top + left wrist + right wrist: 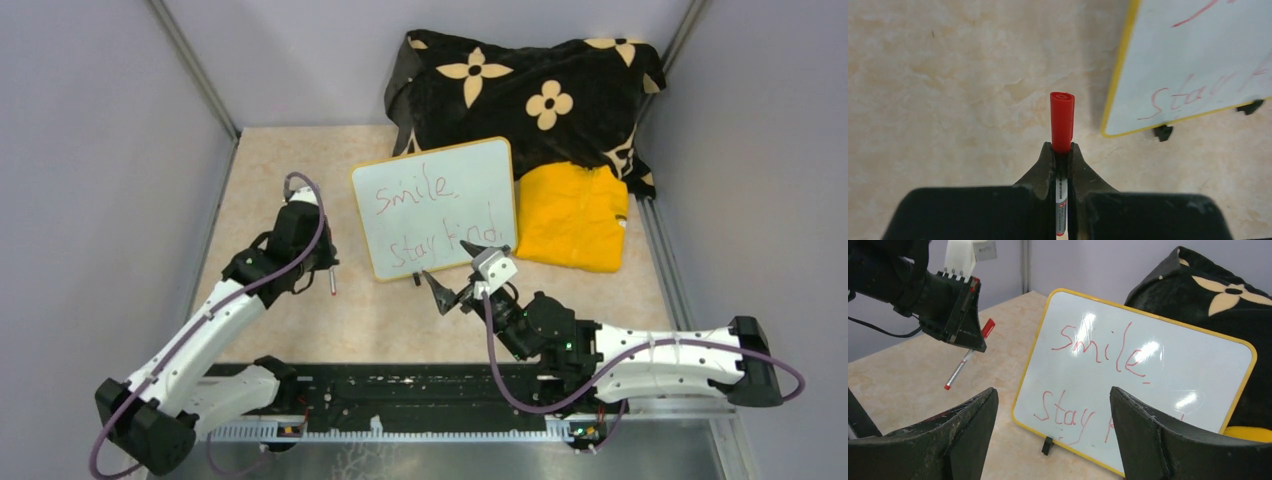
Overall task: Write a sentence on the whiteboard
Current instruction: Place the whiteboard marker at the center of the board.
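The whiteboard (435,205) stands tilted on small black feet, its yellow frame facing the arms. The sentence (412,192) is in red: "Smile" above "Stay kind". My left gripper (325,262) hangs left of the board, shut on a slim red-and-white marker (331,282). In the left wrist view the marker's red cap (1062,120) sticks out past the gripper (1062,150). My right gripper (455,272) is open just in front of the board's lower edge and holds nothing. In the right wrist view the board (1158,385) and its writing (1098,347) fill the gap between the open fingers.
A black blanket with cream flowers (530,90) is heaped behind the whiteboard. A yellow cloth (575,215) lies to the board's right. Grey walls close in the tabletop on three sides. A black rail (400,400) runs along the near edge.
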Motion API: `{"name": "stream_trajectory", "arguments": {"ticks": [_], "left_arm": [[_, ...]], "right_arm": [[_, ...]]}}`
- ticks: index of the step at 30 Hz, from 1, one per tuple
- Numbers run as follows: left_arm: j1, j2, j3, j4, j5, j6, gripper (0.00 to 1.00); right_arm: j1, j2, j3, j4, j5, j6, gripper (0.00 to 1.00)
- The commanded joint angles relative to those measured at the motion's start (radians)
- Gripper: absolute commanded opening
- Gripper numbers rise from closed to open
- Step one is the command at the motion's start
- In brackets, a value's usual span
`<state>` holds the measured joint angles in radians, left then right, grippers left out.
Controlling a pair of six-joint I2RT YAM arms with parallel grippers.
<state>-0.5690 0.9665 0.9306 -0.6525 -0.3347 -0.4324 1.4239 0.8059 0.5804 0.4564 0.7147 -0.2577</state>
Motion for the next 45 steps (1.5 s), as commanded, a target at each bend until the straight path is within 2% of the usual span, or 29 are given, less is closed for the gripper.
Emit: {"name": "stream_trajectory", "arguments": {"ticks": [1,6,15,20,31,37,45], "left_arm": [[0.169,0.029,-0.064,0.033,0.146,0.024,0.00],[0.294,0.127,-0.082,0.115,0.266,0.052,0.00],[0.380,0.424,0.020,0.221,0.360,0.074,0.00],[0.395,0.521,0.040,0.233,0.344,0.106,0.00],[0.397,0.582,0.006,0.246,0.288,0.140,0.01],[0.397,0.626,0.015,0.254,0.307,0.140,0.05],[0.397,0.700,0.039,0.244,0.323,0.134,0.06]], "right_arm": [[0.000,-0.042,0.001,-0.011,0.064,0.053,0.80],[0.000,-0.098,-0.041,-0.032,0.087,0.099,0.80],[-0.010,-0.073,-0.045,-0.067,0.112,0.197,0.79],[-0.016,-0.072,-0.047,-0.105,0.126,0.227,0.79],[-0.034,-0.036,-0.022,-0.098,0.130,0.200,0.78],[-0.037,-0.007,-0.006,-0.071,0.126,0.173,0.78],[-0.037,-0.003,-0.003,-0.066,0.122,0.165,0.78]]}}
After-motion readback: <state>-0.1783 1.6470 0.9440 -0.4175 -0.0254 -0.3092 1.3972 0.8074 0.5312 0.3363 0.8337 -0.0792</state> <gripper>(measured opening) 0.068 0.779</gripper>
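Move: The capped marker already held by the left hand goes to bare table left of the whiteboard, about 7 cm ahead of that hand, 5 cm to its left and 18 cm below. The board's middle lies some 21 cm ahead and 23 cm right; its near-left foot is about level fore and aft, 18 cm right, both some 17 cm down. From the right hand the table spot is roughly 18 cm ahead, 33 cm left and 31 cm below. Lower the left gripper about 17 cm towards the bare table beside the whiteboard: swing it left as it starts to sink, then reach some 7 cm forward, and finish almost straight down. Tip the fingers about 25 degrees further downward, keeping the marker pinched. Let the open, empty right gripper sink about 5 cm, easing slightly right. ##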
